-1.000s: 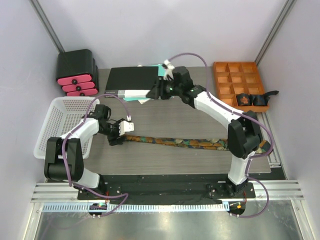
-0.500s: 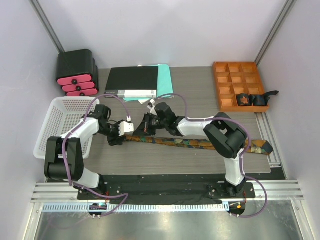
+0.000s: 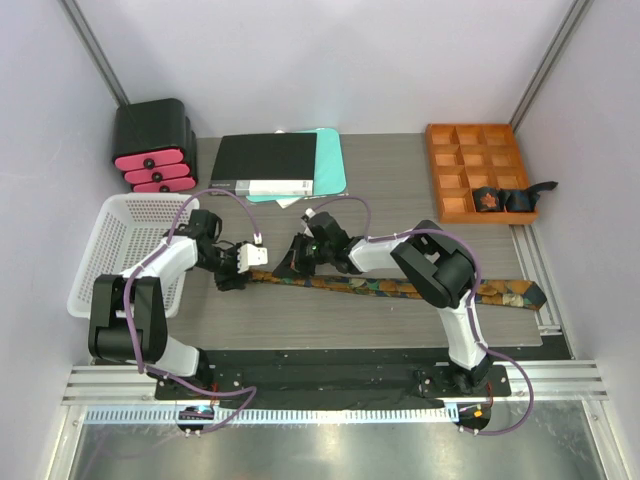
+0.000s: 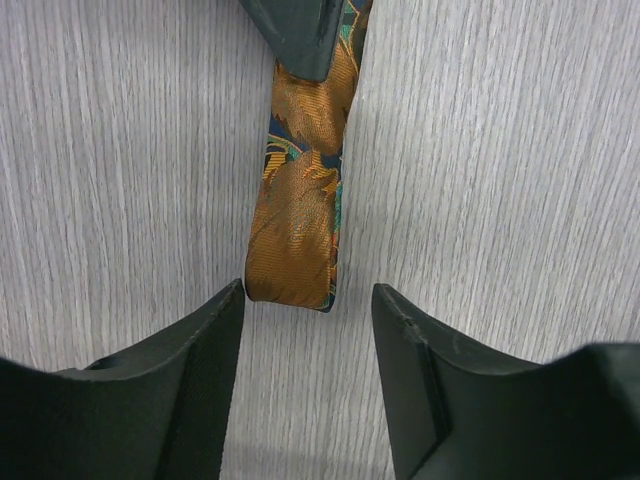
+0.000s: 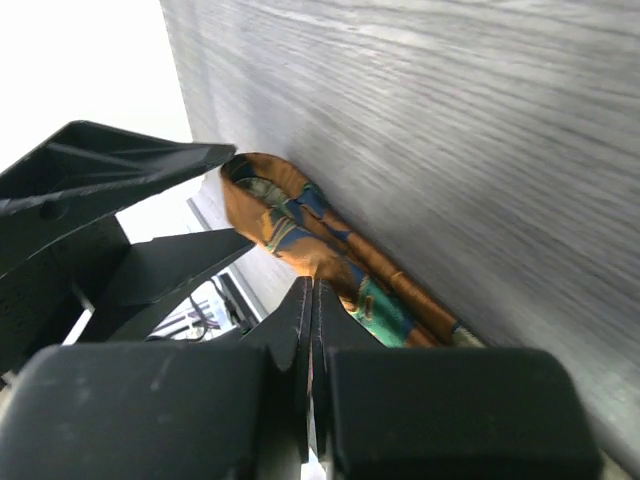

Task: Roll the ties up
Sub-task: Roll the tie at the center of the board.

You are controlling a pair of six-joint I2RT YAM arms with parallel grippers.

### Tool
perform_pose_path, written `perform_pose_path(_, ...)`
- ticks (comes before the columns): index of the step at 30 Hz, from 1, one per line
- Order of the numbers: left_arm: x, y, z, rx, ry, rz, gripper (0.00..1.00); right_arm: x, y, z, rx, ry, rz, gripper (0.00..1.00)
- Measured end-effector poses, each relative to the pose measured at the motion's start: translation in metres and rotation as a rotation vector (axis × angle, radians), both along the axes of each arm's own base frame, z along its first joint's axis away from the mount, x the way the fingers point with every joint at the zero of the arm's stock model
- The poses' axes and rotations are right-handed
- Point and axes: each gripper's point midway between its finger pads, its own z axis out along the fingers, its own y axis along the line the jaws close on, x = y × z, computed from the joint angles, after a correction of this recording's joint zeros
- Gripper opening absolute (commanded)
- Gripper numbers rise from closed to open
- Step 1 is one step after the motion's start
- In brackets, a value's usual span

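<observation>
A tie, dark with orange-gold pattern, lies stretched across the table, its wide pointed end at the right. Its narrow left end is folded back into a small loop. My left gripper stands open just short of that folded end, with nothing between its fingers. My right gripper is shut, and its closed tip rests on the tie a little behind the fold. In the orange tray, a rolled tie sits in a compartment beside a dark one.
The orange compartment tray stands at the back right. A white basket is at the left. Black drawers with pink fronts sit in the back left corner. A black box on a teal folder lies at the back.
My right arm swung from the black box at the back down to the tie's left end, and its gripper shut. My left gripper stayed put and narrowed slightly.
</observation>
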Motion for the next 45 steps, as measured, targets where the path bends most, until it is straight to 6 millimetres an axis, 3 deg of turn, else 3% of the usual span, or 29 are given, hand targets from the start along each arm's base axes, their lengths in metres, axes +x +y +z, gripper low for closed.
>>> perform_pose_path(6,0.0,0.0,0.0,-0.001,-0.003,-0.006,0.41,0.0,-0.003,-0.022,-0.053,0.023,-0.005,0.01)
perform_pose_path(16,-0.005,-0.007,0.007,-0.022,0.006,-0.024,0.31,0.0,-0.001,-0.022,-0.059,0.023,0.003,0.01)
perform_pose_path(24,0.0,-0.048,0.037,-0.085,-0.03,-0.086,0.28,-0.001,0.0,-0.021,-0.059,0.022,0.004,0.01)
perform_pose_path(30,-0.004,-0.078,0.036,-0.095,-0.005,-0.139,0.26,-0.002,0.0,-0.02,-0.057,0.023,0.009,0.02)
perform_pose_path(37,-0.002,-0.082,0.015,-0.06,0.057,-0.142,0.26,-0.001,-0.008,-0.002,-0.05,0.022,0.025,0.19)
perform_pose_path(45,0.001,-0.081,0.009,-0.046,0.074,-0.137,0.26,0.002,-0.036,0.026,-0.025,-0.005,0.04,0.36)
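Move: The tie's left end lies between the left hand's open fingertips, about 2 cm to the right of that hand's point and 1 cm below it. The right hand's shut fingers hover with the tie some 2 cm straight below them; the tie's left end is about 7 cm to their left, level fore and aft and roughly 3 cm lower. From the left hand, the white basket's middle sits about 23 cm left and 6 cm ahead, the black folder some 26 cm ahead and 7 cm right. Down about 2 cm goes the right hand, its shut fingertips pressing the tie to the board and staying there while the left fingers close on the tie's end. The left hand then arcs up about 4 cm and some 8 cm to the right, folding the end over, and sinks back onto the tie, still pinching. Finally the right hand lifts off, drifting right as its fingers open. ##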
